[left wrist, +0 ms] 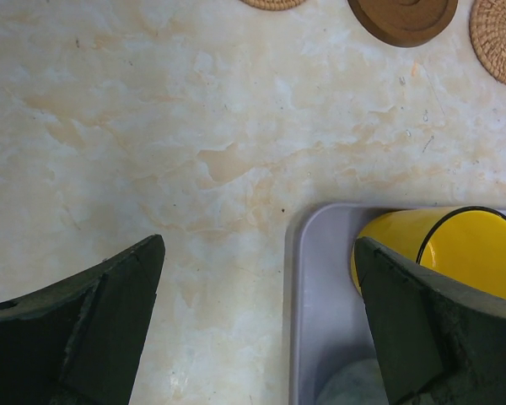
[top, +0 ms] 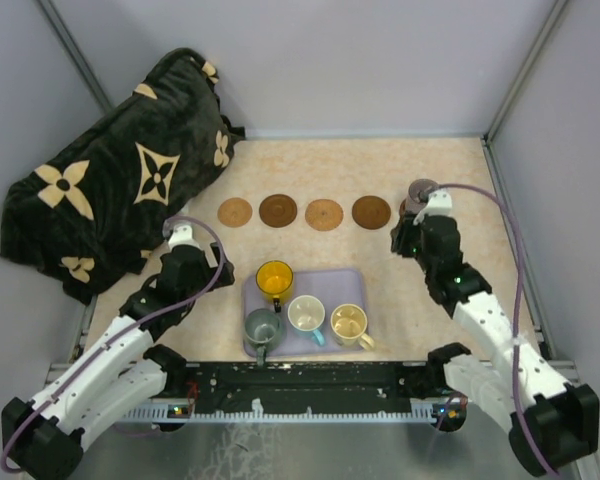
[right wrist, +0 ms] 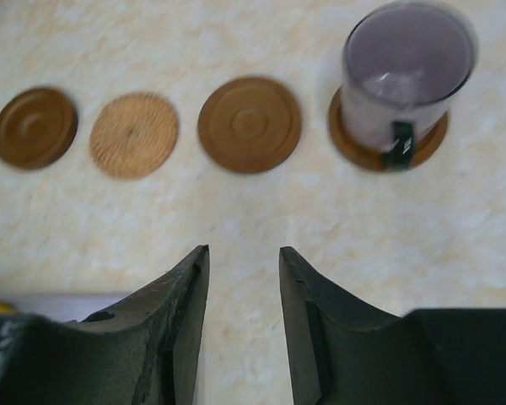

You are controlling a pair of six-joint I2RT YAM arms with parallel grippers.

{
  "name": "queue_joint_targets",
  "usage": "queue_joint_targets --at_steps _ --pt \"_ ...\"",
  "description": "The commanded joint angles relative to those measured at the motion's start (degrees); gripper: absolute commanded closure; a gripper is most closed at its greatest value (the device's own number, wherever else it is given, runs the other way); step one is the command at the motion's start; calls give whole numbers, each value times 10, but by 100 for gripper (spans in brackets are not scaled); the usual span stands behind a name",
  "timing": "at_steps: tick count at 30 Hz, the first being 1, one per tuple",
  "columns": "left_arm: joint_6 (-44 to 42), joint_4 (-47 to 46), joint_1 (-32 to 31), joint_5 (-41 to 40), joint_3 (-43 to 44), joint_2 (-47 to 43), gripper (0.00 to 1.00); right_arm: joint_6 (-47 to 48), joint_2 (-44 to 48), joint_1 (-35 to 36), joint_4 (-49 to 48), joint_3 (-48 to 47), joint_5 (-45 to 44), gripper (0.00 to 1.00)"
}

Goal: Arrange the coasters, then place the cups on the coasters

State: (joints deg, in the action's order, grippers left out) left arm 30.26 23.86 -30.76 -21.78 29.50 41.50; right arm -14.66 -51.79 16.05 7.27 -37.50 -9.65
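Four bare coasters [top: 235, 212] [top: 278, 210] [top: 324, 214] [top: 371, 212] lie in a row across the far part of the table. Right of them, a fifth coaster [right wrist: 343, 141] carries the translucent purple cup [right wrist: 409, 76] [top: 421, 190]. The yellow cup [top: 274, 280], the grey-green cup [top: 263, 327], the white cup with a blue handle [top: 306, 314] and the cream cup [top: 349, 324] stand on the lavender tray [top: 335, 285]. My right gripper [right wrist: 244, 250] hangs just in front of the purple cup, apart from it, open and holding nothing. My left gripper [left wrist: 260, 243] is wide open over the table just left of the tray, next to the yellow cup [left wrist: 476, 253].
A black plush cushion with tan flower shapes [top: 120, 180] fills the back left corner. Grey walls close in the table on three sides. A black rail [top: 300, 385] runs along the near edge between the arm bases.
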Motion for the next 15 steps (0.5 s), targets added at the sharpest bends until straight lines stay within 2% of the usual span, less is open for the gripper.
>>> queue_joint_targets --at_steps 1,4,9,15 --pt "5 -31 -3 23 -4 13 0 -60 87 81 111 29 6 59" --pt "4 -35 -5 32 -2 25 0 -74 137 126 175 22 21 51" --pt "6 -38 -7 39 -1 31 0 -74 180 139 292 -26 111 38" --pt "9 -34 -8 37 -3 24 0 -68 178 139 412 -77 237 13"
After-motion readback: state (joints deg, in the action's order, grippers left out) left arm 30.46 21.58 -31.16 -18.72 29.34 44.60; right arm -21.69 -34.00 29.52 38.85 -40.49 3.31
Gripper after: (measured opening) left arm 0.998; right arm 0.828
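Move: The cream cup at the tray's near right corner is the likely next one: from the right hand it stands roughly 16 cm back, 9 cm left and 12 cm below. The white cup is about 10 cm farther left of the cream one and 2 cm farther out. The purple cup already stands on its coaster some 14 cm ahead of the right hand and 9 cm right; an empty brown coaster lies 13 cm ahead, 2 cm left. From the left hand, the cream cup is about 10 cm back and 28 cm right. The purple cup is left standing on its coaster as the empty right hand keeps drawing away, back about 13 cm and left some 6 cm, towards the cream cup at the tray's near right corner. It stays high above the table, swings counter-clockwise some 20 degrees and tips further down, its fingers spreading from under half to nearly wide open, touching nothing. ##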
